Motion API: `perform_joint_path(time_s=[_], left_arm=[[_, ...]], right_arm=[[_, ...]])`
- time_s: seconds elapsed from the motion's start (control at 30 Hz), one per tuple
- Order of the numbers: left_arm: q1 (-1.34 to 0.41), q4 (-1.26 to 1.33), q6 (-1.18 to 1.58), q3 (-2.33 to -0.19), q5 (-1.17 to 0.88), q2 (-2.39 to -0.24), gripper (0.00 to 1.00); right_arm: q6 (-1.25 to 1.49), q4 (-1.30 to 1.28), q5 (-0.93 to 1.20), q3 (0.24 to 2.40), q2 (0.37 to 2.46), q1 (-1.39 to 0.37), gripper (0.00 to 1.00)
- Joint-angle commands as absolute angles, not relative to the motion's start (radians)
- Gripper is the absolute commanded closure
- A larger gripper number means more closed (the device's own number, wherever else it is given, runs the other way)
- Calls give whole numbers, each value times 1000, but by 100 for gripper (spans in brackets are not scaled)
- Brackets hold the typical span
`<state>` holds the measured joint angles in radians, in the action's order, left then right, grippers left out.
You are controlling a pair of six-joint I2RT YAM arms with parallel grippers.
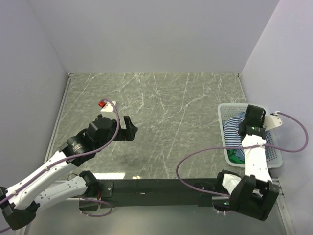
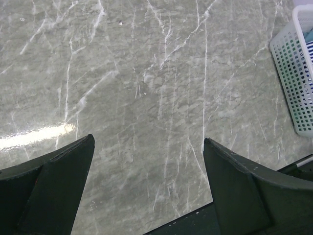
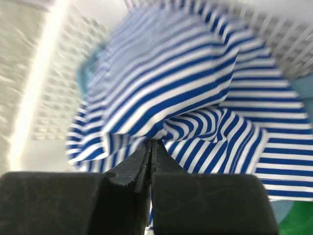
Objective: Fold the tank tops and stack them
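Note:
The striped tank top (image 3: 186, 73) lies bunched in the white mesh basket (image 1: 230, 105) at the table's right edge. My right gripper (image 3: 152, 142) is shut on a fold of it, jaws pressed together with the fabric pinched at their tips. From above, the right wrist (image 1: 247, 129) covers much of the basket; striped cloth (image 1: 231, 134) shows beside it. A teal top (image 3: 303, 93) and a green top (image 3: 293, 223) peek out under the striped one. My left gripper (image 2: 147, 139) hangs open over bare marble, left of centre (image 1: 132, 129), holding nothing.
A small red and white camera housing sits on my left wrist. The basket's mesh wall (image 2: 293, 73) shows at the right of the left wrist view. A black mounting bar (image 1: 161, 186) runs along the near edge. Grey walls enclose the table.

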<state>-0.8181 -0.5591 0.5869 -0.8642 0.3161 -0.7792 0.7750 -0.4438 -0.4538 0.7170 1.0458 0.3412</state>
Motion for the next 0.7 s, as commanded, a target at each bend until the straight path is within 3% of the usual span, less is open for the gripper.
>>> perform_joint_path(time_s=[0.0,0.03,0.1,0.13,0.2,0.57,0.67], left_arm=[[-821,-517,581,-899,288,-790,1],[-821,-517,583,-900,285,-792,1],[-821,-511,581,-900,275,-798,1],[-821,-508,580,-899,272,-798,1],[-821,-503,577,-902,264,-802,1],[-821,-514,561,-916,259,-808,1],[-819,-512,557,-913,265,-805,1]], right_arm=[[747,-503,-546,818,960,344,100],[746,-534,-583,828,937,344,81],[738,-549,-621,850,919,345,64],[726,-555,-635,856,913,347,43],[713,-558,-643,867,925,351,22],[758,-488,-554,792,1094,403,18],[778,-442,-525,785,1152,413,22]])
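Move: The right hand is inside the basket with shut fingers at a fold of the striped tank top, whose middle lies about 4 cm back, 3 cm left and 4 cm below. The green tank top shows roughly 13 cm back and 10 cm left, some 6 cm down, and the basket's far rim is about 10 cm straight ahead. From the left hand the striped tank top is some 56 cm right, 1 cm ahead and 15 cm lower. The right fingers let go of the pinched fold of the striped tank top, opening wide as the hand lifts nearly 8 cm while drifting right and back. It then sinks some 7 cm with fingers spread, back down to the striped tank top about 3 cm farther right and slightly back, tipping further downward on the way. ##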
